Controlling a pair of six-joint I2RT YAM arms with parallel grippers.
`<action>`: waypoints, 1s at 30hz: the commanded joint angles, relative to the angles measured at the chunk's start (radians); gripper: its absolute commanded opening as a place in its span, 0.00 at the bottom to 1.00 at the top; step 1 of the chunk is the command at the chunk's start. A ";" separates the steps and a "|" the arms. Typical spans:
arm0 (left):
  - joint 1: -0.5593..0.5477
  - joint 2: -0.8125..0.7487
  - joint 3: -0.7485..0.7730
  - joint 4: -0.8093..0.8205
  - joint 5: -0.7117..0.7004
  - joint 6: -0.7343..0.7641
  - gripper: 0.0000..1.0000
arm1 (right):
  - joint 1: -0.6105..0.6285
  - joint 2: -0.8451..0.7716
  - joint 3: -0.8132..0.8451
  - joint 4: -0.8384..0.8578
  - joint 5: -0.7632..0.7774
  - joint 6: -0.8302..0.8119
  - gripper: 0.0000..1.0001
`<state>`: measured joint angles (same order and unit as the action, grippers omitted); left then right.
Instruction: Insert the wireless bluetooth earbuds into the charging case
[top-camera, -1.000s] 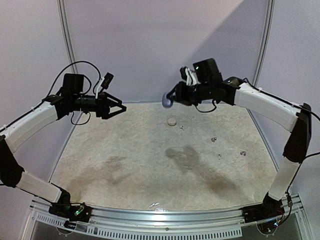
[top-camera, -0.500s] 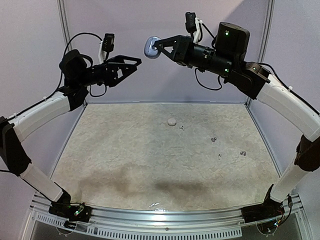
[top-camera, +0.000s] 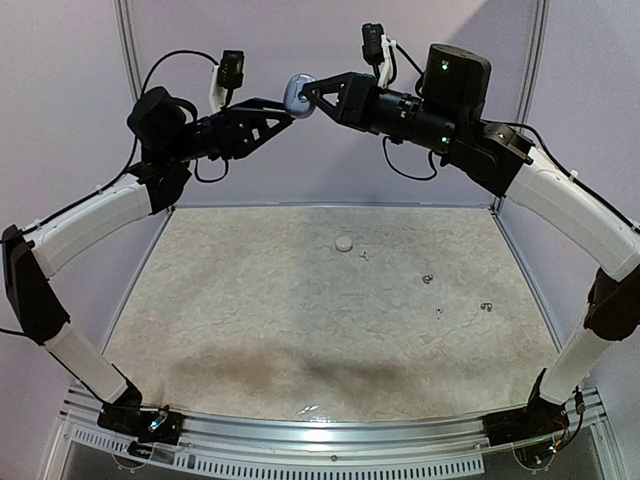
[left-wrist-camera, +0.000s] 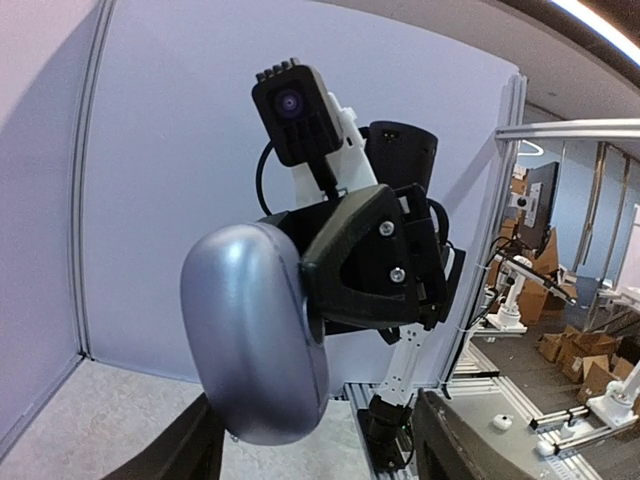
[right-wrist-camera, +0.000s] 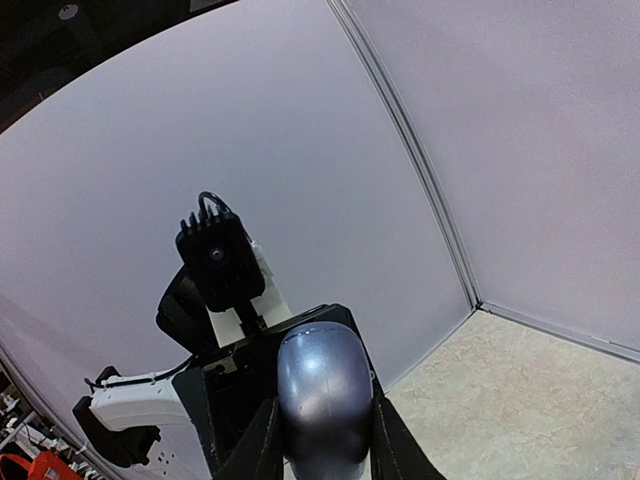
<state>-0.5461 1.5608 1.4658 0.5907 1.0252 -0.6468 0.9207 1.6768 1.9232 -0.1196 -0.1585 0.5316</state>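
Note:
The charging case (top-camera: 297, 94) is a blue-grey oval, closed, held high in the air in front of the back wall. My right gripper (top-camera: 304, 98) is shut on it; in the right wrist view the case (right-wrist-camera: 322, 395) sits between the two fingers (right-wrist-camera: 262, 445). My left gripper (top-camera: 284, 113) is open, its tips just below and left of the case. In the left wrist view the case (left-wrist-camera: 255, 335) fills the middle above my spread left fingers (left-wrist-camera: 190, 452). Tiny grey earbuds (top-camera: 427, 279) (top-camera: 487, 306) lie on the table at the right.
A small round white case (top-camera: 344, 242) lies at the back middle of the speckled table (top-camera: 250, 320). Tiny bits lie beside it (top-camera: 364, 254) and further right (top-camera: 438, 313). Metal frame posts (top-camera: 128, 60) flank the back wall.
Both arms have risen from well above the table to high in front of the back wall. The left gripper has closed in on the case held by the right gripper.

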 joint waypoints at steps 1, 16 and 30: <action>-0.014 0.030 0.047 -0.049 -0.016 0.020 0.61 | 0.009 0.022 0.030 -0.009 0.007 -0.023 0.04; -0.011 0.038 0.063 -0.063 0.001 0.027 0.00 | 0.008 0.054 0.051 -0.042 -0.020 -0.057 0.06; -0.005 -0.060 0.107 -1.385 -0.311 1.484 0.00 | 0.005 -0.197 -0.205 -0.248 -0.077 -0.423 0.98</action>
<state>-0.5278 1.5188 1.5230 -0.1814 0.9218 0.1154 0.9226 1.5833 1.7485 -0.2481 -0.1810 0.2825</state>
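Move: Just off the left hand's half-closed fingers, which point to the robot's right, hangs the charging case: about 2 cm ahead of the hand point, 2 cm to its right and 1 cm above. The right gripper already holds the case from the opposite side, its own hand point some 2 cm ahead, 4 cm right and 1 cm above the left one. From the right hand the case's middle lies roughly 2 cm to the left, level with it both ahead and in height. Easing forward about 1.5 cm and slightly right, the left hand closes on the case and pinches it while the right keeps its hold. Only then does the right gripper open wide and let go, sinking some 7 cm with a slight draw back and to the right, away from the case; the left sinks about 8 cm with the case, rolling some 20 degrees so its left side rises. ##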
